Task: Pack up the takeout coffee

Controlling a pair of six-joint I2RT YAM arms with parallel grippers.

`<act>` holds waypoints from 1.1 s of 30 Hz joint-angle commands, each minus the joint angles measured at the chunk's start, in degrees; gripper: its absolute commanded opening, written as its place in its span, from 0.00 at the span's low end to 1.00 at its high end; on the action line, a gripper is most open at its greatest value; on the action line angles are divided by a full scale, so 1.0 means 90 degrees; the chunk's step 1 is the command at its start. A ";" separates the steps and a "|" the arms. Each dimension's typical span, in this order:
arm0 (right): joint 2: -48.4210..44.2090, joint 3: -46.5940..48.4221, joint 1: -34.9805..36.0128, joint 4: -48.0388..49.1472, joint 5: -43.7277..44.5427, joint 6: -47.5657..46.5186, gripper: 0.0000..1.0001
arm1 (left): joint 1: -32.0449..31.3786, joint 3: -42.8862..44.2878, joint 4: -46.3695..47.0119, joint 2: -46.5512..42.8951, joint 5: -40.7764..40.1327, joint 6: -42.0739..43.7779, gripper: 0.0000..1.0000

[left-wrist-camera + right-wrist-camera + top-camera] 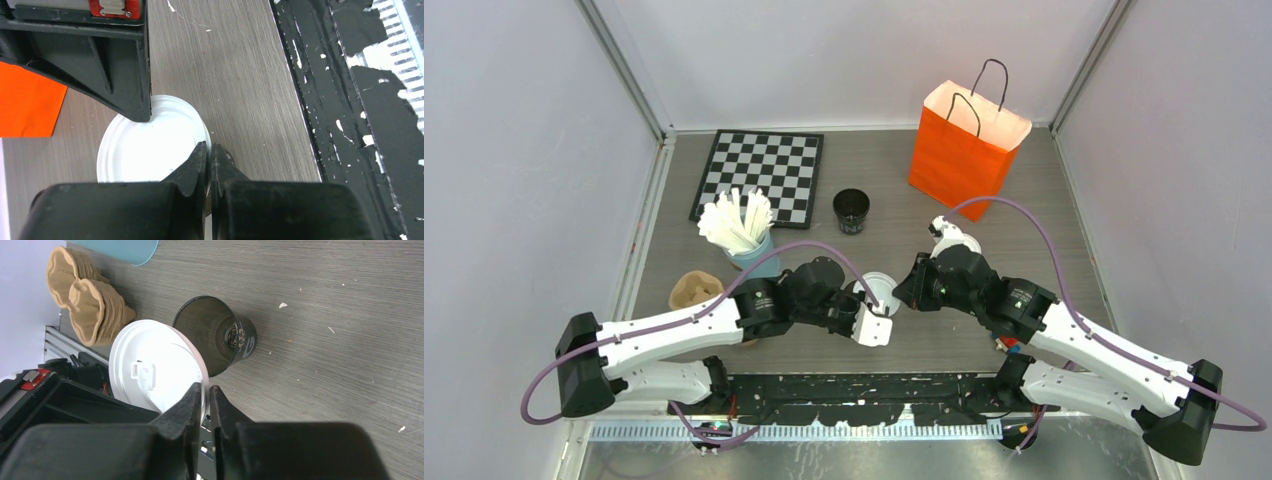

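Note:
One takeout coffee cup [851, 211], black, open and without a lid, stands upright behind the grippers; the right wrist view looks into another black cup. Nearer the front, both grippers hold a round white lid [876, 283] between them above the table. My left gripper [884, 306] is shut on one side of the lid's rim, its fingers pinching the lid [150, 145] at the left gripper [209, 148]. From the other side my right gripper [903, 292] clamps the rim of the lid [150, 365], seen at the right gripper [206, 388].
An orange paper bag [965, 150] stands open at the back right. A chessboard [759, 176] lies at the back left. A light-blue cup of white sticks [750, 243] and tan pulp cup carriers [694, 291] sit left of the arms. The black base rail [350, 125] runs along the near edge.

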 commanded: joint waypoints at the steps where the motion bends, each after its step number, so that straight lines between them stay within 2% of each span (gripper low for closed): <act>1: -0.0038 0.0129 0.0029 0.0301 0.0182 -0.0106 0.23 | -0.0020 0.0410 -0.0069 0.0052 -0.0098 -0.0591 0.00; 3: -0.0115 0.0215 0.0021 0.0236 0.0417 -0.0184 0.37 | -0.0021 0.0465 -0.0023 0.0047 -0.0265 -0.1132 0.00; 6: -0.0390 0.0157 0.0024 0.0251 0.0782 -0.0170 0.62 | -0.0023 0.0308 0.0450 -0.0175 -0.0646 -0.2153 0.00; 8: -0.0676 -0.0065 0.0028 0.0463 0.0906 -0.0267 0.70 | -0.0007 0.0122 0.0845 -0.0507 -0.1062 -0.2741 0.00; 13: -0.1434 -0.0301 0.0029 0.1095 0.1172 -0.1163 0.73 | 0.0028 -0.0327 0.1745 -0.1348 -0.2639 -0.4580 0.00; 16: -0.1694 -0.0614 0.0028 0.2040 0.0883 -0.2133 0.73 | 0.0095 -0.0228 0.1720 -0.1675 -0.2720 -0.5223 0.00; 19: -0.1874 -0.1240 0.0025 0.3567 0.0053 -0.3463 0.74 | 0.0125 -0.0111 0.1671 -0.1977 -0.3031 -0.6237 0.00; 22: -0.1936 -0.1968 0.0039 0.5497 -0.1217 -0.4865 0.76 | 0.0125 -0.0126 0.1764 -0.2346 -0.3333 -0.7333 0.00; 24: -0.1846 -0.2157 0.0056 0.6182 -0.1718 -0.5574 0.79 | 0.0124 -0.0271 0.1962 -0.2596 -0.3500 -0.7925 0.00; 28: -0.1296 -0.2181 0.0204 0.7037 -0.1913 -0.6485 0.84 | 0.0124 -0.0643 0.2613 -0.3070 -0.3660 -0.8826 0.00; 33: -0.0668 -0.2314 0.0414 0.8296 -0.2120 -0.6800 0.87 | 0.0130 -0.0929 0.2964 -0.3304 -0.3903 -0.9790 0.00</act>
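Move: The left fingers already grip the white lid by its rim, with the right fingers still on its far edge. The open black cup stands about 3 cm ahead of the left hand, 2 cm to its left and 12 cm below; from the right hand it is some 9 cm left and 2 cm back. The other black cup is roughly 22 cm beyond that cup, and the spare white lid 14 cm ahead and 15 cm right of the right hand. Right fingers open off the lid and rise; left hand lifts the lid about 18 cm, turning to point forward-right. ##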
